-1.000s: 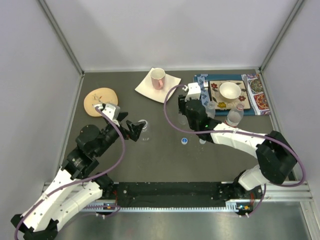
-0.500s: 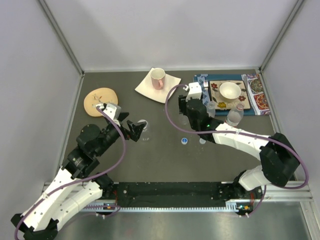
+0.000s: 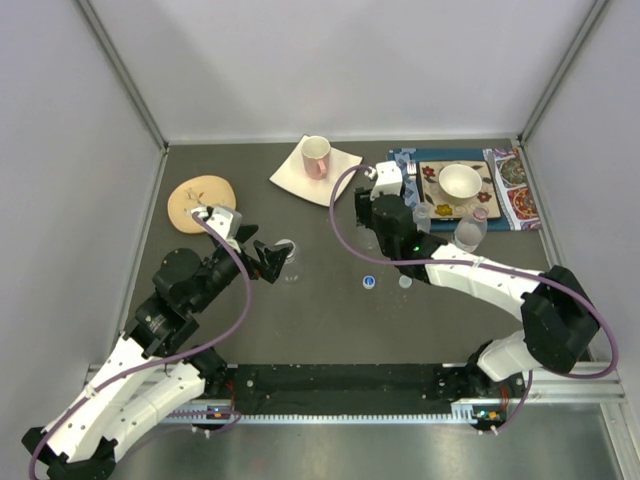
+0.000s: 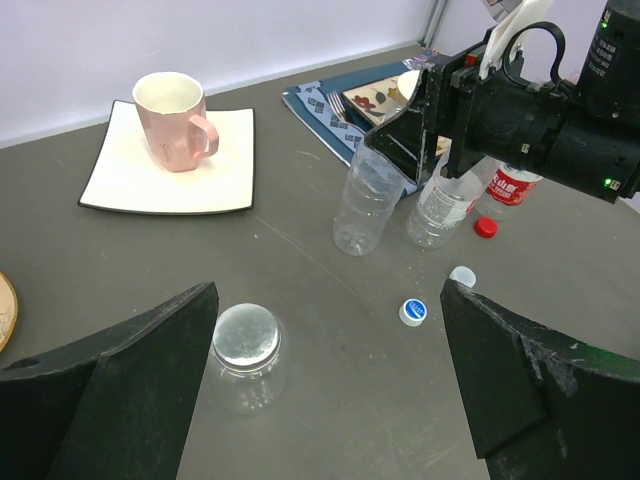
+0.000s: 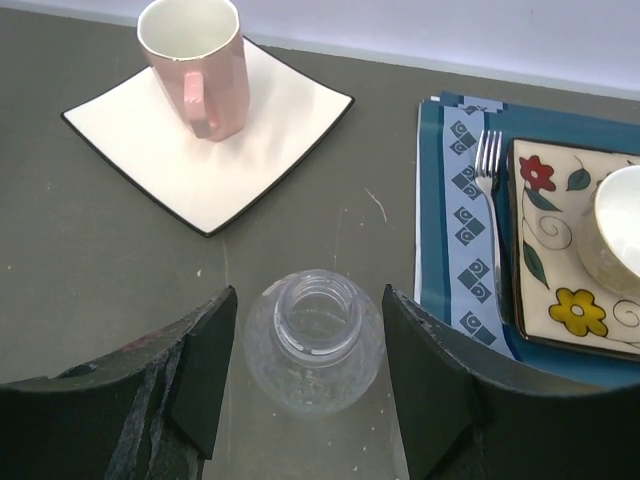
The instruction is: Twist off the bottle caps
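Observation:
In the right wrist view, a slim clear bottle (image 5: 314, 340) stands uncapped between the fingers of my right gripper (image 5: 308, 375). The gripper is open, with a gap on each side of the bottle. The squat bottle (image 4: 241, 372) keeps its greyish-clear cap (image 4: 245, 334) and stands just inside the left finger of my left gripper (image 4: 330, 390), which is wide open and not touching it. A blue cap (image 4: 413, 312), a white cap (image 4: 462, 275) and a red cap (image 4: 485, 227) lie loose on the table. Two more slim bottles (image 4: 438, 210) (image 4: 512, 185) stand behind them.
A pink mug (image 3: 316, 156) sits on a white square saucer (image 3: 335, 175) at the back. A placemat (image 3: 405, 160) at the back right carries a flowered plate (image 3: 433, 190), a white bowl (image 3: 460, 181) and a fork (image 5: 489, 190). A tan disc (image 3: 200, 200) lies at the left.
The right gripper's jaws have spread apart off the slim bottle, and the arm has stayed in place. The left arm has not moved.

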Motion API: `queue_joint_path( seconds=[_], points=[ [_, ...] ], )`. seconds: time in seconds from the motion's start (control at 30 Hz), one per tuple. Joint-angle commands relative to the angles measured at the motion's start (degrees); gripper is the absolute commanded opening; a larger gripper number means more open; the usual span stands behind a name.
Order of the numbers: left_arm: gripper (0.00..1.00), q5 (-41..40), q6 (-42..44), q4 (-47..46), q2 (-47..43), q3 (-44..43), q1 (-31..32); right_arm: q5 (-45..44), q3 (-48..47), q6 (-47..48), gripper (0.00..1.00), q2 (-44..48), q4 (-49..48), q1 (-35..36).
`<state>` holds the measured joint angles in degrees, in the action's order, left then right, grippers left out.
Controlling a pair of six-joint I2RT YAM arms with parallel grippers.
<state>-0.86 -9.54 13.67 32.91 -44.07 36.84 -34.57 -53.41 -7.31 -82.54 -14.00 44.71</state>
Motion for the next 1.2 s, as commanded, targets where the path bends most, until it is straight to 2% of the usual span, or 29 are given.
queue_joint_path(
  seconds=[0.0, 0.27, 0.6, 0.7, 0.73, 0.77, 0.87, 1.07, 1.17],
  points=[
    [0.99, 0.6, -0.65, -2.77, 0.14, -1.28, -0.1, 0.47, -2.84, -0.6, 0.6, 2.12, -0.5, -0.41],
    [0.99, 0.6, -0.57, -2.86, 0.05, -1.1, -0.1, 1.61, -3.81, -1.3, 0.64, 4.05, 1.08, -0.15],
    [0.99, -0.18, -0.74, -3.21, 0.14, -1.1, -0.01, 3.18, -12.59, 0.98, 0.71, 10.55, 9.07, 5.47],
    [0.99, -9.39, -1.53, -1.2, -0.12, -1.71, -0.1, 11.33, -12.51, -0.59, 0.7, 13.01, 12.59, 6.53],
    [0.99, -13.34, -2.66, 1.85, -0.04, -2.41, -0.1, 18.15, -12.16, -1.47, 0.7, 13.46, 13.38, 6.62],
    [0.99, -22.08, -3.2, 3.71, 0.75, -2.94, -0.1, 21.7, -11.38, -3.22, 0.7, 13.9, 13.91, 6.97],
    [0.99, -33.28, -6.18, 12.3, 3.29, -5.23, -0.28, 31.04, -10.84, -6.3, 0.72, 13.2, 16.01, 8.28],
    [0.99, -39.12, -13.04, 21.9, 4.45, -5.32, -1.86, 31.84, -16.1, -5.79, 0.88, 4.6, 19.0, 14.79],
    [0.99, -41.85, -14.98, 24.55, 3.58, -4.97, -2.3, 32.55, -20.05, -5.87, 0.9, -1.2, 20.5, 16.11]
  ],
)
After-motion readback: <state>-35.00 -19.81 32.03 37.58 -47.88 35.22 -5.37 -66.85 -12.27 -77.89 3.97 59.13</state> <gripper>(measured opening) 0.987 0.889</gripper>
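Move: The lidded jar stands roughly 19 cm to the right hand's left, 7 cm back and 12 cm below. Right at that hand is the uncapped bottle, upright between its fingers; the loose blue cap lies some 9 cm straight back and 16 cm down. From the left hand the same jar is about 8 cm ahead, 4 cm right and 22 cm lower, and the floral plate some 24 cm ahead and 18 cm left. Straight up first, some 13 cm, the right hand comes off the uncapped bottle, its already loosened fingers widening, then swings back and left about 14 cm each way towards the lidded jar, turning some 40 degrees counter-clockwise and finally sinking 6 cm. Late on, the open left hand clears away leftward from the jar, about 10 cm, sinking 5 cm and turning counter-clockwise. ##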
